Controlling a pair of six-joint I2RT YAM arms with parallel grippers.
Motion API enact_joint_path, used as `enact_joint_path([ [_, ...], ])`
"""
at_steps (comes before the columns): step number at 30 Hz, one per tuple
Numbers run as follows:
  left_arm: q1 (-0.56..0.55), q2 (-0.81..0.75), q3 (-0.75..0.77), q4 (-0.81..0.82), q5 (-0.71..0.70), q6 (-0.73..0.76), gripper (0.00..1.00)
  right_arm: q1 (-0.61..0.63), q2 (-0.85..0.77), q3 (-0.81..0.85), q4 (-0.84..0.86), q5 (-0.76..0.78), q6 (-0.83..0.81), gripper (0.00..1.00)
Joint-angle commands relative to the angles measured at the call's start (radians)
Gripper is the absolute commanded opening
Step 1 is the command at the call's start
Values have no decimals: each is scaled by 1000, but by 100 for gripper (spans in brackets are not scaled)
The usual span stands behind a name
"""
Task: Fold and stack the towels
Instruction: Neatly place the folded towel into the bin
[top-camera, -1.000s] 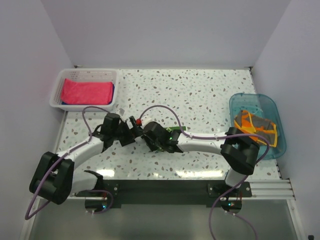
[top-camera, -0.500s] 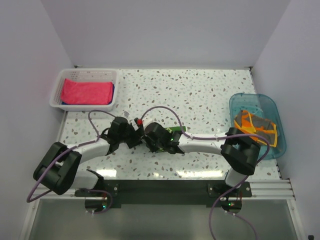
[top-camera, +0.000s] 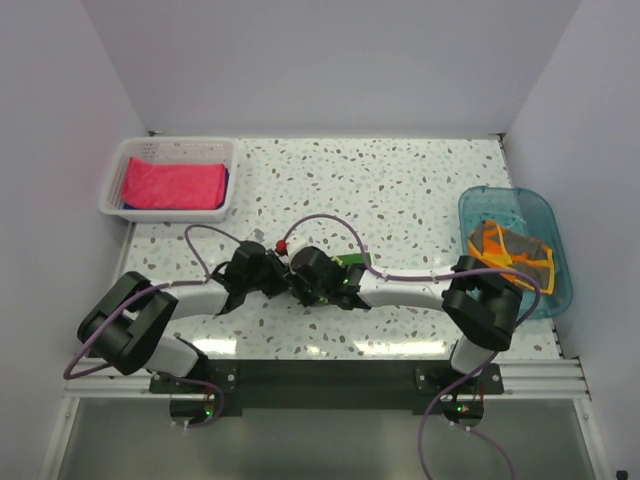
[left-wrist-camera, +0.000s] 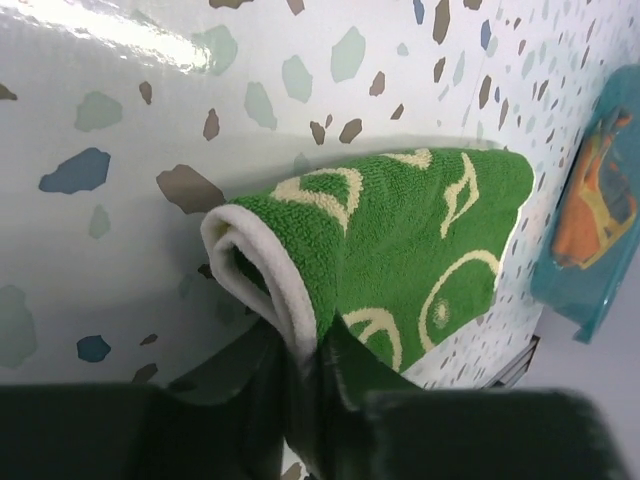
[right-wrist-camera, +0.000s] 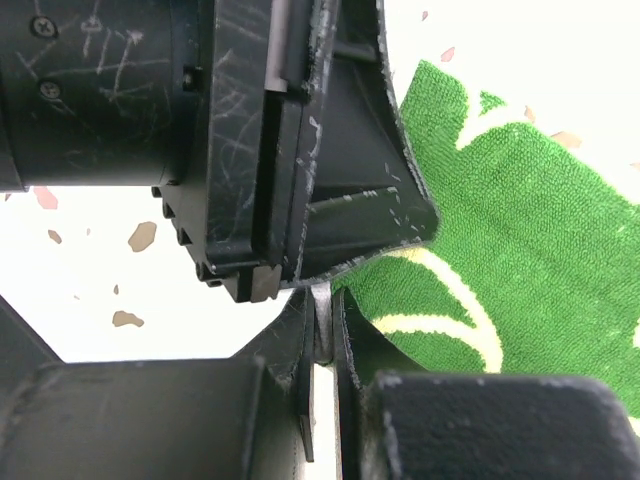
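Observation:
The green towel with yellow pattern (left-wrist-camera: 420, 240) lies folded on the speckled table, its white underside rolled at the near edge. My left gripper (left-wrist-camera: 303, 352) is shut on that rolled edge. My right gripper (right-wrist-camera: 326, 320) is shut on the white edge of the same towel (right-wrist-camera: 520, 230), right beside the left gripper's body (right-wrist-camera: 300, 150). In the top view both grippers, left (top-camera: 277, 280) and right (top-camera: 296, 283), meet at the table's middle front, and only a sliver of green towel (top-camera: 352, 262) shows. The pink towel (top-camera: 172, 183) lies in the white basket. The grey and orange towel (top-camera: 512, 252) lies in the blue tub.
The white slotted basket (top-camera: 118, 170) stands at the back left. The clear blue tub (top-camera: 480, 205) stands at the right edge and also shows in the left wrist view (left-wrist-camera: 600, 290). Purple cables loop over both arms.
My left arm has swung right and folded in, bringing its gripper up against the right gripper over the green towel. The right arm has barely moved.

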Motion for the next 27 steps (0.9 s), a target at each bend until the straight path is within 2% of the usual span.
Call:
enact_joint_path([
  [1, -5, -20, -21, 4, -64, 28, 17, -2, -49, -2, 56, 3, 15, 0],
  [2, -5, -21, -19, 0, -72, 35, 12, -2, -48, -2, 56, 0, 13, 0],
  [3, -5, -24, -10, -6, -75, 45, 0, -2, -48, -2, 54, 0, 13, 0],
  [5, -5, -23, 7, -23, -76, 83, 0, -2, -48, -1, 51, -2, 10, 1],
  [6, -6, -21, 16, -31, -76, 95, 0, -2, -48, -1, 50, -3, 10, 7],
  [7, -6, -21, 24, -46, -76, 124, 0, -2, -52, -2, 47, -3, 10, 24],
  [8, -5, -20, 45, -57, -75, 138, 0, -2, -54, -2, 42, -3, 10, 33],
  [9, -5, -20, 59, -72, -75, 155, 0, -2, -61, -4, 39, 4, 6, 49],
  [11, -5, -8, 120, -146, -98, 218, 0, -4, -70, 2, 18, 17, -2, 64],
  [12, -3, -3, 146, -213, -112, 244, 0, -5, -75, 7, 4, 33, -7, 75],
  [15, 4, 22, 261, -357, -179, 372, 0, -19, -107, 19, -71, 59, -21, 92],
  [18, 41, 52, 387, -478, -234, 451, 0, -48, -162, 13, -151, 90, -30, 99],
  [27, 273, 158, 790, -733, -360, 762, 0, -148, -424, -91, -361, 200, -65, 99],
])
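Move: The white bin's middle lies about 27 cm ahead of the left hand and some 31 cm to its left, roughly level with it; the folded pink towel inside is about 26 cm ahead and 30 cm left. The green towel's middle is some 10 cm to the left hand's right and 2 cm farther out, just below. From the right hand, the bin is about 30 cm ahead and 31 cm left, and the green towel's middle 5 cm ahead and 10 cm right. The left fingers finish closing on the folded left edge of the green towel and the right fingers, still pinching that edge beside them, then open wide and let go. Holding on, the left hand carries the towel forward about 14 cm, left and up towards the white bin, rolling some 35 degrees so its left side rises, while the emptied right hand backs off to its right and up. ##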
